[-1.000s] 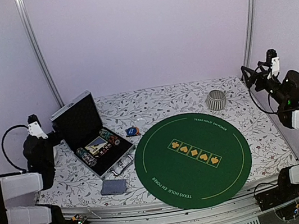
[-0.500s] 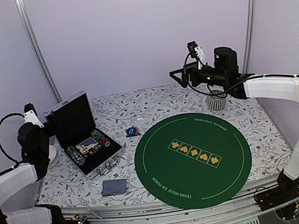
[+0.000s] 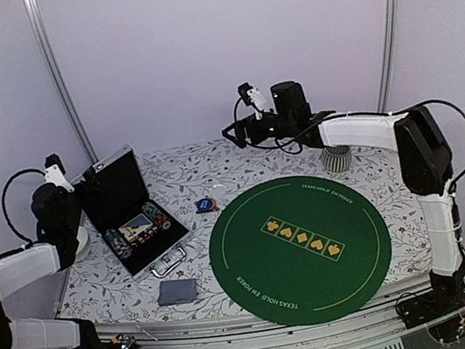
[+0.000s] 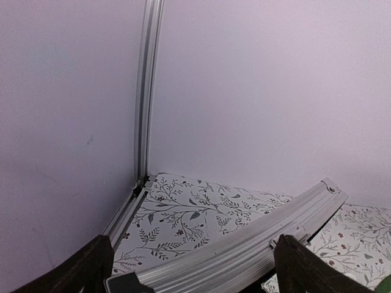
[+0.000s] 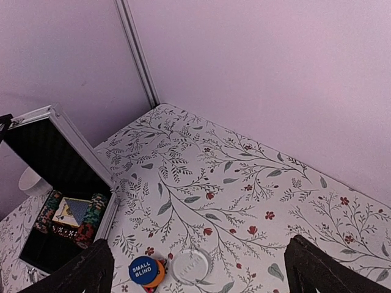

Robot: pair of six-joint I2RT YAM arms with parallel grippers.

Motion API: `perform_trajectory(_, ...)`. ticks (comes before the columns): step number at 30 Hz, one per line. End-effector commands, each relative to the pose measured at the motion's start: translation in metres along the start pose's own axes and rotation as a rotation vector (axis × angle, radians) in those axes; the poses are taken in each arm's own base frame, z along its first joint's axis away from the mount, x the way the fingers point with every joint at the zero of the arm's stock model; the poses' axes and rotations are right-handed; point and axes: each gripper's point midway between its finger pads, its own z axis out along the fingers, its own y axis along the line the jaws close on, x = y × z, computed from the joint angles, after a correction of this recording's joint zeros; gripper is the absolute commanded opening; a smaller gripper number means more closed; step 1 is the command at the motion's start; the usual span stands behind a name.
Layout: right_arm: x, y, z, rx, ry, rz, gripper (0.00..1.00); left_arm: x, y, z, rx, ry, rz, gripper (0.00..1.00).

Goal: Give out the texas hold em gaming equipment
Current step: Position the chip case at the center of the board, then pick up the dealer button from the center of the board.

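The open aluminium case [image 3: 133, 217] stands at the left of the table and holds striped poker chips [image 3: 155, 215] and a card deck [image 3: 139, 226]. A grey-blue-backed deck [image 3: 177, 290] lies near the front edge. Blue [image 5: 141, 269], orange [image 5: 156, 276] and clear [image 5: 191, 264] discs sit together right of the case. My left gripper [image 3: 84, 184] is open, its fingers [image 4: 91, 268] either side of the raised lid's top edge [image 4: 244, 244]. My right gripper [image 3: 233, 130] hangs open high above the back of the table, with the discs below it.
A round green felt mat [image 3: 299, 243] covers the middle and right of the table. A ribbed grey cup [image 3: 336, 156] stands behind it at the back right. Aluminium posts [image 3: 58, 78] rise at both back corners.
My right arm has swung from the far right across the back to above the discs. My left arm has risen to the case lid, and the case has shifted slightly.
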Motion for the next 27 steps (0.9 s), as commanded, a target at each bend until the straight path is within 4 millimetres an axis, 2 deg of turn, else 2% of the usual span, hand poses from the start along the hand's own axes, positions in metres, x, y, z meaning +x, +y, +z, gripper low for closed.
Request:
perform_trajectory(1, 0.07, 0.006, 0.055, 0.037, 0.219, -0.02, 0.99, -0.027, -0.008, -0.005, 0.039, -0.046, -0.014, 0.94)
perform_trajectory(2, 0.079, 0.011, 0.065, 0.026, 0.241, -0.035, 0.99, -0.03, -0.008, -0.007, 0.04, -0.05, -0.014, 0.95)
perform_trajectory(3, 0.097, 0.014, 0.075, 0.022, 0.277, -0.046, 0.98, -0.033, -0.009, -0.009, 0.047, -0.056, -0.018, 0.96)
perform_trajectory(5, 0.114, 0.023, 0.087, 0.006, 0.312, -0.11, 0.98, -0.037, -0.012, -0.014, 0.07, -0.068, -0.025, 0.97)
perform_trajectory(8, 0.132, 0.032, 0.098, -0.03, 0.349, -0.147, 0.92, -0.043, -0.013, -0.019, 0.08, -0.09, -0.035, 0.98)
perform_trajectory(10, 0.143, 0.031, 0.102, -0.032, 0.369, -0.145, 0.89, -0.044, -0.013, -0.019, 0.079, -0.091, -0.031, 0.98)
perform_trajectory(13, 0.156, 0.024, 0.106, -0.008, 0.388, -0.143, 0.84, -0.04, -0.013, -0.013, 0.068, -0.062, -0.022, 0.98)
perform_trajectory(18, 0.175, 0.02, 0.112, -0.006, 0.417, -0.136, 0.82, -0.039, -0.02, -0.013, 0.11, -0.053, -0.031, 0.98)
perform_trajectory(22, 0.188, 0.011, 0.116, 0.035, 0.439, -0.131, 0.75, -0.039, -0.021, -0.014, 0.114, -0.054, -0.036, 0.98)
perform_trajectory(27, 0.2, 0.014, 0.119, 0.006, 0.456, -0.119, 0.73, -0.034, -0.02, -0.013, 0.115, -0.043, -0.037, 0.97)
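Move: The clear dealer button lies about 10 cm to the right hand's left, some 2 cm ahead and 24 cm below it. The small blind button is about 4 cm left of the dealer button and 3 cm nearer the base. The chip case's middle is some 20 cm left of the dealer button and 8 cm back; the green board's middle is 16 cm right and 17 cm back. From the left hand, the dealer button is roughly 11 cm ahead, 31 cm right and 24 cm down. The right hand sinks about 19 cm and leftward towards the dealer button, fingers narrowing; left hand rises slightly. ##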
